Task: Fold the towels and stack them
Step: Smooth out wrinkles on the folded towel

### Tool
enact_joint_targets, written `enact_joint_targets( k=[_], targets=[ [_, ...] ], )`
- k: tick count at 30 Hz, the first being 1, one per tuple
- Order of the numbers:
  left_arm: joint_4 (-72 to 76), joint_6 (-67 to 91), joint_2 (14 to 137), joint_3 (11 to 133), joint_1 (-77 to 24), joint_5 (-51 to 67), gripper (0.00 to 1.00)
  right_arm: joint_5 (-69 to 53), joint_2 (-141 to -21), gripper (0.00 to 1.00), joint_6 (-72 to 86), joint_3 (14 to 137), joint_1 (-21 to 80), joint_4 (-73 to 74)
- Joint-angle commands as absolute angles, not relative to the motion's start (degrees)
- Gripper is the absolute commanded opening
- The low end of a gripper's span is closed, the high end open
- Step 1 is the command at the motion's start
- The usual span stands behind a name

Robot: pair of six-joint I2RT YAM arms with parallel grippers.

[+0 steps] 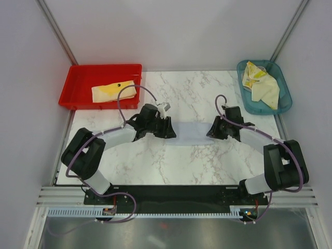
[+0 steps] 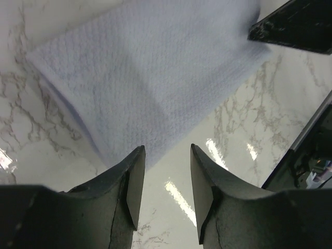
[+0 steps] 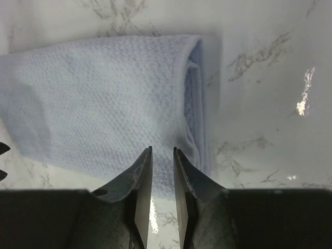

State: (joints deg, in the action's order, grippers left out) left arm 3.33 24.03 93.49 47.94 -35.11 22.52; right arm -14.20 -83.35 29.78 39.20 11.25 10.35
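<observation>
A pale lavender-blue towel (image 1: 192, 133) lies folded flat on the marble table between my two grippers; it shows in the left wrist view (image 2: 150, 72) and the right wrist view (image 3: 104, 98). My left gripper (image 1: 171, 129) is open and empty at the towel's left end (image 2: 165, 155). My right gripper (image 1: 211, 130) hovers at the towel's right end (image 3: 162, 151), jaws a small gap apart, holding nothing. A folded cream-yellow towel (image 1: 114, 92) lies in the red bin (image 1: 78, 96). Crumpled yellow towels (image 1: 261, 85) lie in the teal basket (image 1: 282, 104).
The red bin stands at the table's back left, the teal basket at the back right. Grey walls enclose the table. The right gripper's fingertip shows at the top right of the left wrist view (image 2: 290, 26).
</observation>
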Motion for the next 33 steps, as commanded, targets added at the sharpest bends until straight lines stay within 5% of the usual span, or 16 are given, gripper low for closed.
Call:
enact_joint_targets(
  k=[1,17,33],
  targets=[
    [0.36,24.44,89.65,55.8,-34.81,21.18,0.48,-16.69,-80.95,0.31,28.74,42.8,11.16,10.1],
    [-0.35,22.5,106.08,62.84,-27.34,20.48,0.47,-20.48,-86.13,0.32,28.13,36.21,10.99,7.03],
    [-0.79,21.97,98.79,63.99,-26.98,26.98,0.46,-23.73,-78.31,0.31,25.49,39.82,10.99,16.08]
  ],
)
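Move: The folded towel lies just under both hands, 2 cm or so below them; its middle is some 7 cm right of the left hand and 1 cm ahead. Its far-left corner is about 8 cm ahead of that hand and 3 cm to its left; the red bin stands roughly 26 cm ahead, 32 cm left. From the right hand the towel's middle is about 8 cm left, 2 cm ahead, and the green basket some 27 cm ahead, 25 cm right. Forward in a low arc, the left hand hops from the folded towel's near-left part to its far-left corner, about 9 cm, sinks low there, edging left and turning some 10 degrees counter-clockwise, then starts to lift. The right hand makes a small hop over the right end, comes down slightly back and left, and rises a few centimetres. Both keep their fingers partly open, holding nothing. ##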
